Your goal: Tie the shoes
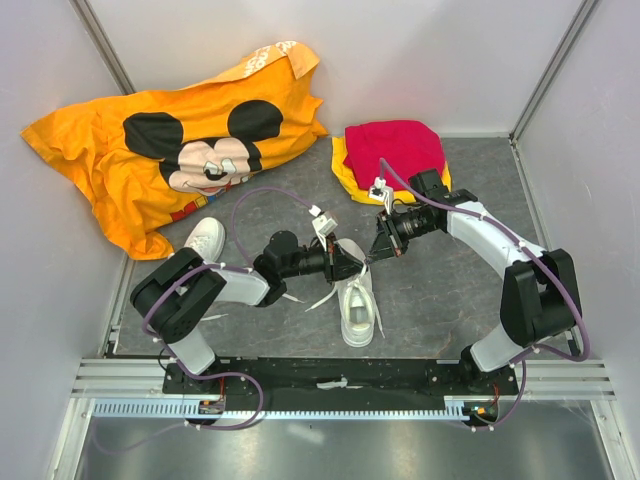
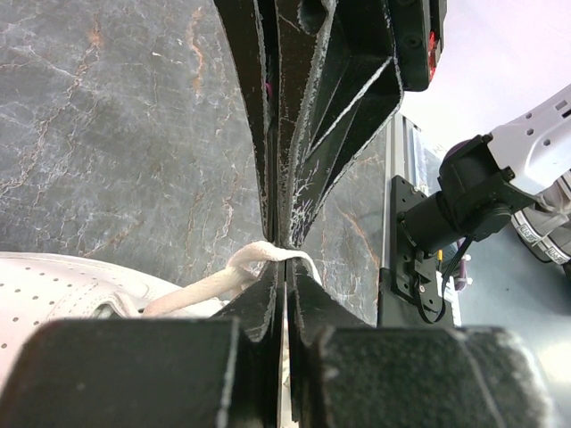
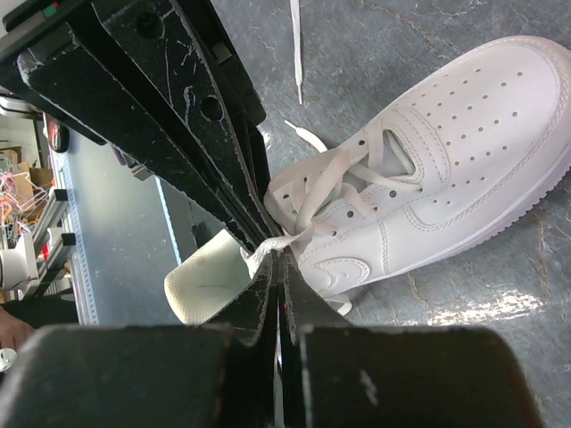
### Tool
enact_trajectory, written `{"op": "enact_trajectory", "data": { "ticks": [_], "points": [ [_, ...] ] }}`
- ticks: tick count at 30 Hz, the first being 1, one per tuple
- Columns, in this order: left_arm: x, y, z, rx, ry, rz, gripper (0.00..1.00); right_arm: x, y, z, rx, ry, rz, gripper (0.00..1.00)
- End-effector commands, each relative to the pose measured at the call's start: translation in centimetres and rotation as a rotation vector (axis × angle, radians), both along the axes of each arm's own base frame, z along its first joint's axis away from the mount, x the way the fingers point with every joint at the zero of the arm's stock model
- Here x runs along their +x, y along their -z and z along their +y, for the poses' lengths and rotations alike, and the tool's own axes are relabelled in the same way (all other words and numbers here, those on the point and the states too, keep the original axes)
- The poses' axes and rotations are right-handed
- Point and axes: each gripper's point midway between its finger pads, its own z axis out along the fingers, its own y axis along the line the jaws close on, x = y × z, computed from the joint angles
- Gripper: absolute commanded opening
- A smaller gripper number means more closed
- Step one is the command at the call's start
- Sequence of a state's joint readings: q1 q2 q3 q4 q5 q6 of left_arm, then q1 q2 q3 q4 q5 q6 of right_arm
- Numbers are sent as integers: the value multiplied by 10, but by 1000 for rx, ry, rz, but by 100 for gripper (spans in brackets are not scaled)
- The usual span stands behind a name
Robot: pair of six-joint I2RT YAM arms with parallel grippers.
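Observation:
One white shoe [image 1: 357, 300] lies in the middle of the grey floor, with its toe pointing away from the arms' bases. The other shoe [image 1: 205, 238] lies to its left, beside the left arm. Above the middle shoe's laces my left gripper [image 1: 352, 265] and right gripper [image 1: 378, 255] meet tip to tip. In the left wrist view my left gripper [image 2: 285, 250] is shut on a white lace loop [image 2: 234, 270], and part of the shoe [image 2: 53, 285] shows below. In the right wrist view my right gripper [image 3: 281, 248] is shut on the lace [image 3: 312, 192] next to the shoe [image 3: 446, 160].
An orange cartoon-mouse shirt [image 1: 170, 140] lies bunched at the back left. A red cloth [image 1: 393, 148] sits on a yellow cloth [image 1: 345, 182] at the back right. White walls enclose the floor, and a metal rail [image 1: 330, 380] runs along the near edge.

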State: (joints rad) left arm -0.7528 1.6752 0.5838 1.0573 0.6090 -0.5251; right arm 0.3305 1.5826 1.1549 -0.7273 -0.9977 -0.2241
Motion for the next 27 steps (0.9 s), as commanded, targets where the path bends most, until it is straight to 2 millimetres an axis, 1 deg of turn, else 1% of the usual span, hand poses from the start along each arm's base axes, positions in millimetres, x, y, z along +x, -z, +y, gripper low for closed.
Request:
{"op": "enact_trajectory", "data": {
  "ticks": [1,2,4,5,6,7,8,9,10,13,14,15,16,17,18,19,20,21,22,23,24,25,27],
  "points": [
    [4,-15,5,-35,-9,-73,12,7,-22,6,31,-21,-87,0],
    [3,-12,7,-27,-12,-68,16,7,-22,5,23,-12,-81,0],
    [5,-12,13,-20,-19,-78,20,8,-21,3,5,1,-84,0],
    [4,-7,17,-6,-23,-70,23,8,-21,3,3,4,-84,0],
    [4,-6,19,1,-25,-70,26,8,-22,3,4,4,-86,0],
    [4,-10,21,0,-29,-82,28,8,-24,3,5,5,-94,0],
    [2,-6,24,16,-28,-74,31,7,-24,3,6,7,-93,0],
    [1,-6,25,21,-25,-79,32,8,-24,3,6,6,-96,0],
    [1,-12,27,20,-25,-108,33,8,-24,3,6,7,-100,0],
    [-3,-7,32,62,-23,-120,34,10,-25,4,7,11,-109,0],
    [-2,-14,34,59,-32,-146,35,11,-25,4,5,14,-110,0],
    [-4,-7,38,91,-35,-131,35,11,-26,5,7,13,-118,0],
    [-3,-7,41,106,-39,-154,35,12,-28,6,12,13,-123,0],
    [-3,-14,46,106,-50,-176,35,12,-28,6,12,14,-127,0],
    [-2,-8,54,146,-58,-157,35,12,-29,7,14,11,-132,0],
    [0,-9,58,174,-56,-207,37,13,-29,6,12,13,-136,0],
    [4,-6,65,218,-77,-217,38,13,-30,7,12,11,-141,0],
    [9,-14,73,240,-106,-254,39,13,-31,5,9,15,-150,0],
    [12,-4,82,320,-109,-278,40,13,-31,5,7,14,-156,0],
    [19,-5,89,356,-130,-318,41,13,-31,5,5,11,-161,0],
    [25,-8,97,388,-149,-357,44,12,-31,4,1,14,-167,0],
    [31,-8,104,442,-147,-410,52,11,-29,3,-3,13,-167,0],
    [34,-11,108,467,-112,-478,54,10,-27,2,-9,11,-174,0]
  ]
}}
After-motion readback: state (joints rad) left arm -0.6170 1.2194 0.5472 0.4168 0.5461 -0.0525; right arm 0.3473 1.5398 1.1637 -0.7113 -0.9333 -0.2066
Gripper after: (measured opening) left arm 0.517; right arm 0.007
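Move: The white lace loop is at both hands' fingertips, in the left fingers' nearly shut grip and pinched in the right's. From the left hand, the shoe's middle lies about 7 cm back, 2 cm left and 8 cm below; the lace knot on it is roughly 3 cm back, 2 cm left and 5 cm down. The loose lace end on the floor is some 8 cm back, 10 cm left and 13 cm below. The lace loop passes wholly to the right hand, which keeps it pinched above the shoe almost without moving. The left fingers open to about half and let go, and that hand draws off to the left, away from the right fingers, about 9 cm, speeding up towards the end, with its fingertips tipping down some 15 degrees as it rolls. ##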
